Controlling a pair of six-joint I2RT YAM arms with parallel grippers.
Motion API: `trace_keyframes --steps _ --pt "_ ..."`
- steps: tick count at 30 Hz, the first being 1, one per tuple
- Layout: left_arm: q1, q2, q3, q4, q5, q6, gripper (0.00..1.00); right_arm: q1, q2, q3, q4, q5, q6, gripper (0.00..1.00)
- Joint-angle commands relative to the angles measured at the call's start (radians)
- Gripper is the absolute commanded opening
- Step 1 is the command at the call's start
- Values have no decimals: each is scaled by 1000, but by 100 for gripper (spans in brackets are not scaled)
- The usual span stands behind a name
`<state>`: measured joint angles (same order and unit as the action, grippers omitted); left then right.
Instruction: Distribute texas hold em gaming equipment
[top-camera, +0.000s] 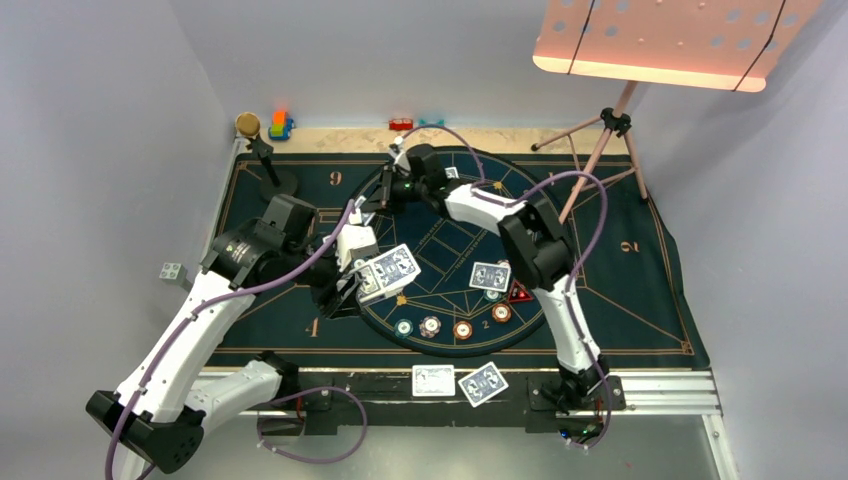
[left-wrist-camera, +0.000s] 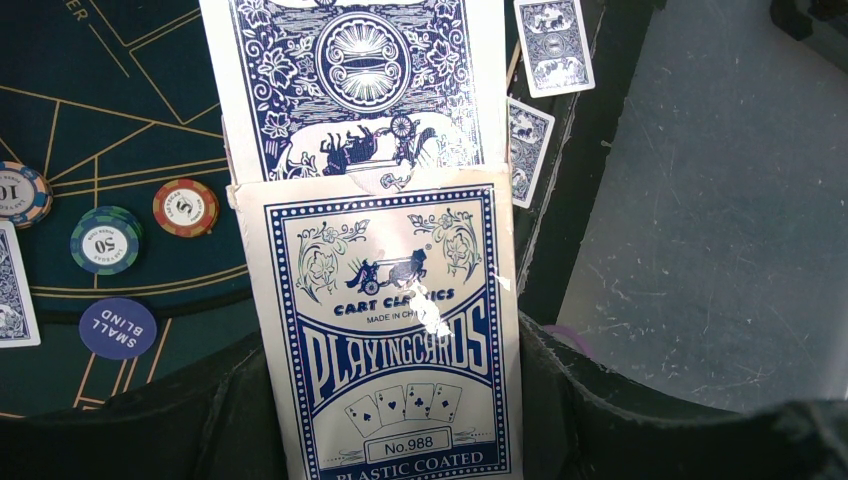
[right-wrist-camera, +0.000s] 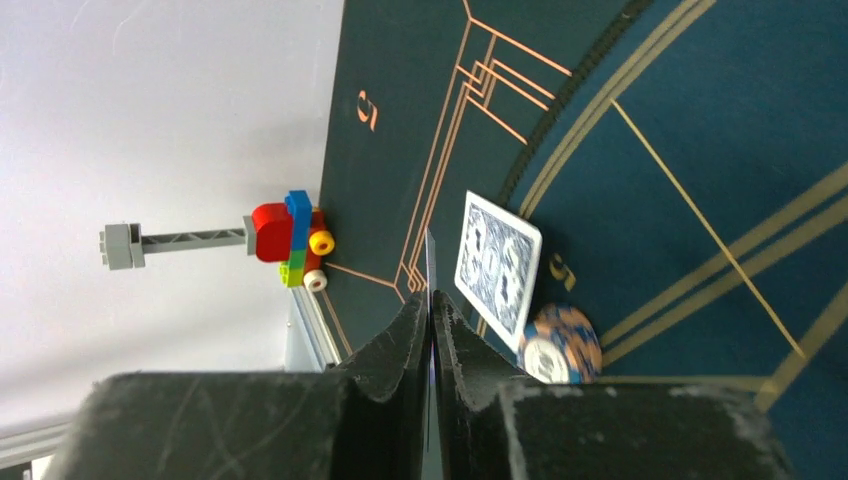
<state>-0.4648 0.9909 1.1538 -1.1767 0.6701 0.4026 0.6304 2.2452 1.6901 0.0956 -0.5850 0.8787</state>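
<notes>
My left gripper (top-camera: 362, 283) is shut on a blue-and-white playing card box (left-wrist-camera: 388, 330) held over the mat, with a blue-backed card (left-wrist-camera: 360, 80) sticking out of its top. My right gripper (right-wrist-camera: 431, 305) is at the far side of the round layout, shut on a single card (right-wrist-camera: 431, 262) seen edge-on. Beside it another card (right-wrist-camera: 497, 272) lies face down next to an orange-blue chip (right-wrist-camera: 562, 345). More cards lie at the centre (top-camera: 490, 275) and by the near edge (top-camera: 433, 380), (top-camera: 482, 383). Chips (top-camera: 430, 325) line the near arc, with a red triangular marker (top-camera: 519, 293).
A black stand with a cork top (top-camera: 258, 150) and toy blocks (top-camera: 280, 125) sit at the far left corner. A tripod (top-camera: 600, 140) carrying a pink panel (top-camera: 670, 40) stands at the far right. A blue "small blind" chip (left-wrist-camera: 117, 328) lies on the mat (top-camera: 640, 300).
</notes>
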Motion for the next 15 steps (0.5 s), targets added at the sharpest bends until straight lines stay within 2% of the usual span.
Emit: trace_keyframes --steps 1,6,13,15 --pt "5 -9 46 11 37 -4 0 38 79 158 131 -30 71 11" --pt "5 -14 49 2 33 2 0 58 187 255 112 -3 88 15" --pt "5 -28 44 -3 29 1 0 58 249 332 -37 43 16 34" --pt "5 -32 41 -4 29 0 0 56 244 329 -80 53 -12 34"
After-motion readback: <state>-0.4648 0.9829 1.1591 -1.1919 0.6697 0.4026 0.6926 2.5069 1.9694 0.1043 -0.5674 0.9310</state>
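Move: The right hand pinches a single card and takes it to the card already dealt at the small-blind side, about 9 cm to its left, nearly level fore and aft and some 10 cm below. The 10 chip lies about 3 cm left and 4 cm back, and the small blind button 9 cm left and 11 cm back, both on the table. For the left hand, still holding the deck, that dealt card is roughly 24 cm ahead, 8 cm left and 20 cm below. The right hand carries its card left about 6 cm over the rope edge of the circle towards the dealt card, sinking some 4 cm on the way with hardly any turn of the wrist. The leftward run dies out as the fingers part from nearly shut to about a third open, and the hand goes on sinking and edges about a centimetre forward to let the card go over the dealt one. ##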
